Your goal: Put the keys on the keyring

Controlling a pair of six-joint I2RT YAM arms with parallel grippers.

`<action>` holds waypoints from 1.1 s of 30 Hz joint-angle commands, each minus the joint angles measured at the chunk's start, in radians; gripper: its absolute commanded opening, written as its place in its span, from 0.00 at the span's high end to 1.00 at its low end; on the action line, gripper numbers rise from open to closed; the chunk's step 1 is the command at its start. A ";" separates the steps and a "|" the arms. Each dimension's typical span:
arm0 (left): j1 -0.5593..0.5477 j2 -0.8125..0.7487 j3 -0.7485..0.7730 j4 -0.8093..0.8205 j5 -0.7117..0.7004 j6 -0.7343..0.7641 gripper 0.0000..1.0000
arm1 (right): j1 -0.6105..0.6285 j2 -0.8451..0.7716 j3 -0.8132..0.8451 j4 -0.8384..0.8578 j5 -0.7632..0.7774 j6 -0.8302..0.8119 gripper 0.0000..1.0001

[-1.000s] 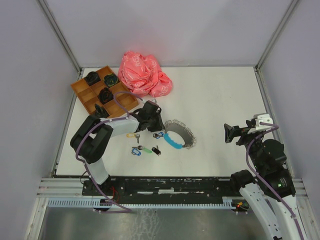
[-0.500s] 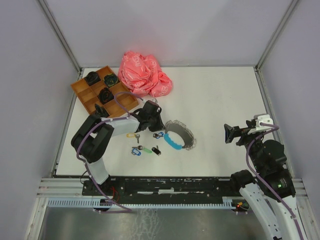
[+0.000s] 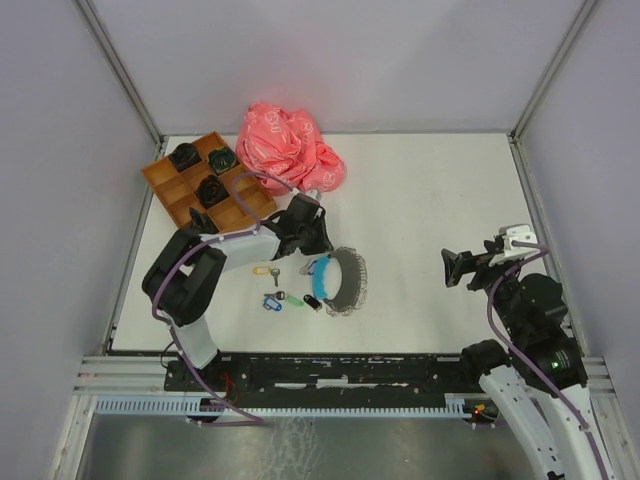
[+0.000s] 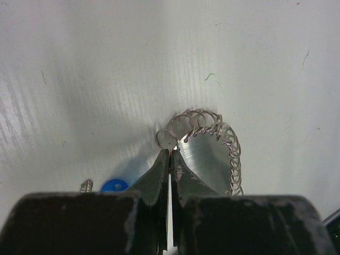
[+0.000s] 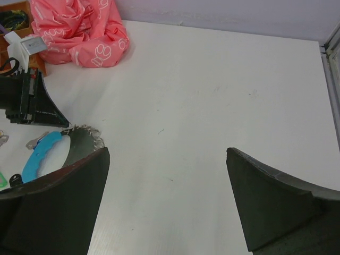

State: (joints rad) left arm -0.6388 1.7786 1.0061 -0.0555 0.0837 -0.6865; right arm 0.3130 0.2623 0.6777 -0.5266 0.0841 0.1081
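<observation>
My left gripper (image 3: 317,246) (image 4: 170,151) is shut on the back rim of the keyring (image 3: 343,282) (image 4: 213,139), a silvery loop edged with small wire rings. The loop lies nearly flat, its light blue segment (image 3: 318,281) (image 5: 41,154) to the left. Several keys lie left of it: a yellow tag (image 3: 262,270), a blue tag (image 3: 270,303) (image 4: 114,185), a green tag (image 3: 292,298) and a black tag (image 3: 313,302). My right gripper (image 3: 455,268) (image 5: 166,151) hangs open and empty far to the right.
A crumpled pink bag (image 3: 288,148) (image 5: 79,29) lies at the back. To its left, a brown compartment tray (image 3: 182,192) holds dark items. Metal frame rails (image 3: 524,190) border the white table.
The left gripper has shut on the keyring and turned it a little. The right arm has edged slightly left, still open.
</observation>
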 commanded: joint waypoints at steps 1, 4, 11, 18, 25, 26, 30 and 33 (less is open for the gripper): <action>0.000 -0.075 0.041 0.065 0.029 0.155 0.97 | -0.001 0.060 0.034 0.037 -0.045 0.029 0.00; 0.001 -0.120 0.018 0.126 0.043 0.208 0.97 | -0.001 0.099 0.056 0.021 -0.063 0.057 0.00; -0.002 -0.247 -0.076 0.372 0.132 0.326 0.97 | -0.002 0.171 0.071 0.060 -0.171 0.087 0.00; -0.016 -0.319 -0.081 0.580 0.265 0.487 0.97 | -0.002 0.243 0.133 0.056 -0.303 0.042 0.00; -0.019 -0.326 -0.169 0.867 0.443 0.559 0.97 | -0.002 0.244 0.110 0.131 -0.419 0.020 0.00; -0.019 -0.322 -0.202 0.907 0.455 0.557 0.97 | -0.002 0.243 0.099 0.149 -0.438 0.017 0.00; -0.019 -0.281 -0.332 1.200 0.500 0.553 0.97 | -0.002 0.257 0.062 0.221 -0.485 0.015 0.01; -0.019 -0.245 -0.398 1.362 0.524 0.537 0.97 | -0.002 0.283 0.041 0.266 -0.525 0.007 0.02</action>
State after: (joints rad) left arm -0.6533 1.5040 0.6674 0.9237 0.5304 -0.1932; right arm 0.3130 0.5148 0.7464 -0.3862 -0.3592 0.1326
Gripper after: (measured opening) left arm 0.043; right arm 0.989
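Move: The left fingers already pinch the keyring by its far wire edge, with its middle some 8 cm back, 1 cm right and 2 cm below. The open right gripper, where it is being taken, is about 27 cm right, 12 cm back and 23 cm higher. The blue-tagged key lies 4 cm left and 4 cm back of the left hand, the black fob 4 cm left and 13 cm back. From the right gripper the keyring is roughly 26 cm left, 4 cm ahead, 25 cm down. Upward by nearly 20 cm, drifting about 5 cm right, the left hand lifts the pinched keyring towards the right gripper, its wrist swinging the fingers up from steeply down and turning clockwise; it then draws back 4 cm and sinks slightly. The right hand, wide open, dips a little, then comes back up as it goes left to meet it, turning some 25 degrees counter-clockwise. ##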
